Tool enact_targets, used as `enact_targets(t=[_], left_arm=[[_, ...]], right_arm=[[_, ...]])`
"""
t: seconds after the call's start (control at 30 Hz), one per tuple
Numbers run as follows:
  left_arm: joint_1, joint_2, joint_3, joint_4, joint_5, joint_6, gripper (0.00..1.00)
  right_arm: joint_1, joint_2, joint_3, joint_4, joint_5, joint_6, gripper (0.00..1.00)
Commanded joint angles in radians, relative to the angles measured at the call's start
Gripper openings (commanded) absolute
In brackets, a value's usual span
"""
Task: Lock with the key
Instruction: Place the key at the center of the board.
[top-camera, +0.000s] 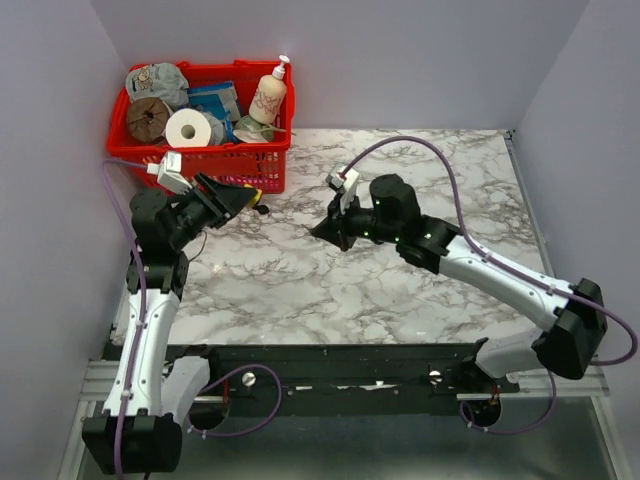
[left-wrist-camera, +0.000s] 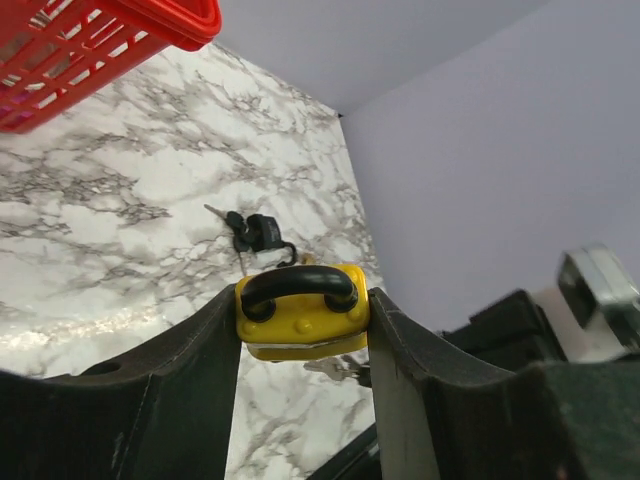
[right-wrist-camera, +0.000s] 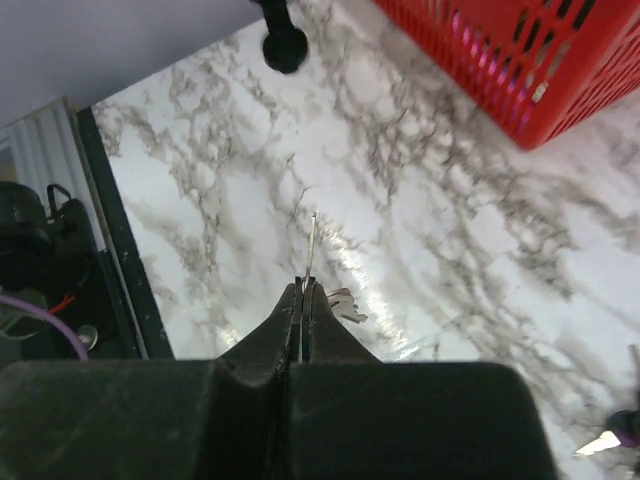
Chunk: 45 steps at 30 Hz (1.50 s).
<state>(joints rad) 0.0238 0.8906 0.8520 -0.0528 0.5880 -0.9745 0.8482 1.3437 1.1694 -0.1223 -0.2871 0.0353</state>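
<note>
A yellow padlock with a black shackle sits clamped between my left gripper's two fingers, held above the marble table; it shows as a yellow spot at that gripper's tip. My right gripper is shut on a key, whose thin blade sticks out past the tips, and a second key dangles beside them. In the top view the right gripper hovers to the right of the padlock, a short gap away. The padlock's keyhole is hidden.
A red basket full of household items stands at the back left, just behind the left gripper. A black bunch of keys lies on the marble table beyond the padlock. Walls close in the left, back and right sides.
</note>
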Motion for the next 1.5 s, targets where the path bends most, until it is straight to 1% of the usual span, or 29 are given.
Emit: enact_targets(t=[0.0,0.03,0.13,0.2,0.3,0.37,0.47,0.57,0.73,0.87,1.0,1.13,1.17,1.3,1.47], left_arm=[[0.004,-0.146,0.045,-0.169,-0.011,0.302,0.0],[0.004,-0.168,0.042,-0.198,-0.02,0.331,0.0],[0.005,-0.223,0.038,-0.309,-0.054,0.42,0.0],[0.005,-0.222,0.044,-0.375,-0.066,0.445,0.0],[0.005,-0.2,0.051,-0.404,-0.086,0.464,0.0],[0.005,-0.197,0.042,-0.391,-0.096,0.45,0.0],[0.005,-0.193,0.025,-0.357,-0.09,0.438,0.0],[0.005,-0.188,0.018,-0.357,-0.096,0.436,0.0],[0.007,-0.193,-0.001,-0.354,-0.108,0.415,0.0],[0.022,-0.174,0.016,-0.369,-0.113,0.389,0.0],[0.03,-0.156,0.042,-0.394,-0.112,0.385,0.0],[0.034,-0.15,0.058,-0.397,-0.114,0.379,0.0],[0.039,-0.148,0.059,-0.397,-0.116,0.378,0.0],[0.048,-0.136,0.062,-0.41,-0.117,0.382,0.0],[0.053,-0.124,0.062,-0.41,-0.116,0.381,0.0]], right_arm=[[-0.006,0.153,-0.001,-0.037,-0.113,0.19,0.01],[-0.006,0.207,0.031,-0.048,-0.122,0.204,0.01],[-0.005,0.274,0.055,-0.054,-0.15,0.261,0.01],[0.0,0.331,0.064,-0.03,-0.141,0.337,0.01],[0.006,0.406,0.067,0.022,-0.142,0.451,0.01],[0.02,0.437,0.065,0.071,-0.132,0.498,0.01],[0.034,0.492,0.075,0.102,-0.113,0.526,0.01],[0.035,0.546,0.104,0.111,-0.089,0.543,0.01],[0.034,0.643,0.189,0.156,-0.109,0.597,0.01],[0.035,0.738,0.228,0.196,-0.073,0.661,0.01],[0.034,0.805,0.275,0.222,-0.087,0.732,0.01],[0.034,0.845,0.311,0.24,-0.048,0.81,0.01],[0.034,0.856,0.315,0.257,-0.037,0.851,0.01],[0.037,0.905,0.369,0.266,-0.063,0.914,0.01],[0.038,0.924,0.357,0.244,-0.029,0.968,0.01]])
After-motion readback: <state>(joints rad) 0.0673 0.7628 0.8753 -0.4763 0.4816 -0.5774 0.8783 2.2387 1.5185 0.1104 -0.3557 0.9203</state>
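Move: The right hand holds the key; the bare patch of board it is carried to, left of the middle, lies about 5 cm ahead, 15 cm to the left and 25 cm below. The yellow padlock in the left fingers is some 7 cm ahead, 14 cm left and slightly higher; the black key fob lies 12 cm ahead, 14 cm right on the board, the red basket roughly 29 cm ahead and 27 cm left. From the left hand the patch is nearly straight below, 3 cm to the right. Keeping the key pinched in its shut fingers, the right hand first drops steeply towards the bare board, then slants on left and a little forward, about 22 cm down and 15 cm left in all, its fingers tipping some 55 degrees further down before the sinking levels off just above the marble. The left hand keeps its grip on the padlock while it draws back about 5 cm, then sinks as much and drifts left, rolling its left side up about 20 degrees. ##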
